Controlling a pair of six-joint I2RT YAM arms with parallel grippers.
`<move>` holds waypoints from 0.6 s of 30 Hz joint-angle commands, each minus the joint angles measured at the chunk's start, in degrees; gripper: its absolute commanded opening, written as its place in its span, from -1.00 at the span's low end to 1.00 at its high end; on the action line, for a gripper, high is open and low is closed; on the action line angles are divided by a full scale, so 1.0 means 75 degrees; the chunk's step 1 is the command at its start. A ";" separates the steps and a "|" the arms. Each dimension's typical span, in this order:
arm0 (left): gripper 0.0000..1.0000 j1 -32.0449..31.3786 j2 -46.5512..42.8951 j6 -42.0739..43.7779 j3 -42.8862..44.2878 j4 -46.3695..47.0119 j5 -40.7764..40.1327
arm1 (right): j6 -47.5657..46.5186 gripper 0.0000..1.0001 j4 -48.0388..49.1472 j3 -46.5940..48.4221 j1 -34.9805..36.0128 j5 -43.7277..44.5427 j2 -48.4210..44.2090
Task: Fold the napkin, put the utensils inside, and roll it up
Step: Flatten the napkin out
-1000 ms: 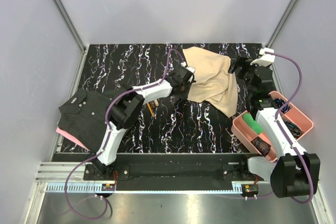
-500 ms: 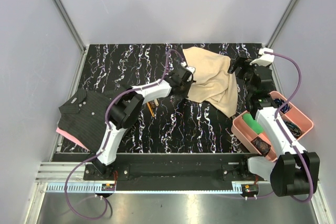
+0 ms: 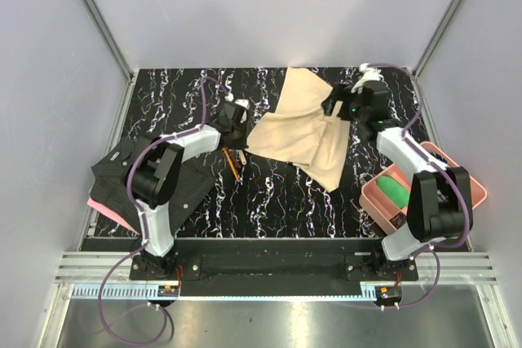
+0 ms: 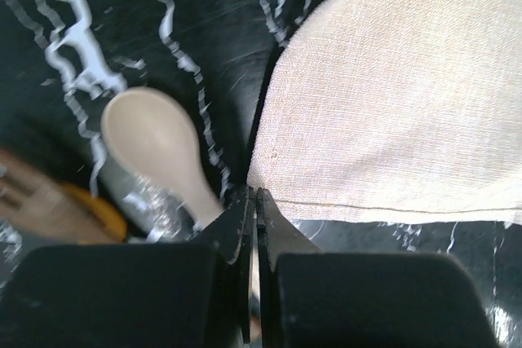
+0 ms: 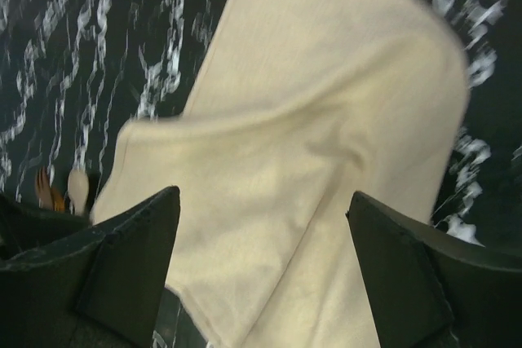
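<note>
The beige napkin [image 3: 300, 124] lies partly spread at the table's middle back, with folds across it. My left gripper [image 3: 241, 129] is shut at the napkin's left corner [image 4: 265, 177]; the corner runs into its closed tips [image 4: 254, 195]. Just left of that corner lies the pale wooden spoon [image 4: 155, 152], and beside it the orange-brown utensil [image 4: 57, 201], which also shows in the top view [image 3: 235, 167]. My right gripper [image 3: 334, 104] hovers open over the napkin's far right part [image 5: 326, 160], its fingers [image 5: 134, 266] wide apart with nothing between them.
A dark striped garment [image 3: 122, 177] lies at the left over something pink [image 3: 102, 205]. A pink tray [image 3: 481, 193] with a green item [image 3: 393, 193] stands at the right edge, close to the right arm's base.
My left gripper closed on the napkin's corner and pulled it left, spreading the cloth. The right arm swung left from beside the tray to above the napkin's far edge.
</note>
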 commanded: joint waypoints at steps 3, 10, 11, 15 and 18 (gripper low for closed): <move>-1.00 0.0190 -0.0875 0.0050 -0.0502 0.0851 -0.0158 | 0.0170 0.83 -0.1565 0.0320 0.0950 -0.0242 0.0234; -1.00 0.0401 -0.1145 -0.0009 -0.0585 0.1320 0.0451 | 0.0299 0.80 -0.3569 -0.0161 0.1501 0.0203 -0.0422; -1.00 0.0413 -0.1122 0.0003 -0.0515 0.1343 0.0487 | 0.0300 0.80 -0.3804 -0.0196 0.1582 0.0366 -0.0481; -1.00 0.0577 -0.0981 0.0050 -0.0304 0.1356 0.0662 | 0.0440 0.80 -0.5103 -0.0231 0.1607 0.0707 -0.0505; -1.00 0.0706 -0.0887 0.0061 -0.0198 0.1414 0.0850 | 0.0615 0.89 -0.5714 -0.0219 0.1618 0.1012 -0.0342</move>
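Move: Back from the right hand, roughly 18 cm, with no real sideways offset and about 17 cm below, lies the napkin's near tip; a hem point stands about 8 cm to that hand's left and 10 cm back. The left hand already holds the napkin's left corner, with the spoon some 2 cm to its left, level with it, and the fork about 5 cm left and 1 cm back; the near tip lies about 23 cm to its right and 13 cm back. Sweeping back over the napkin towards its near tip, the open right hand travels about 13 cm back and 9 cm down, swinging left early on and easing slightly right again later, while its fingers tip some 30 degrees further down, touching nothing. The left hand keeps its pinch on the left corner and raises it about 4 cm, drifting a little forward and left beside the spoon. ##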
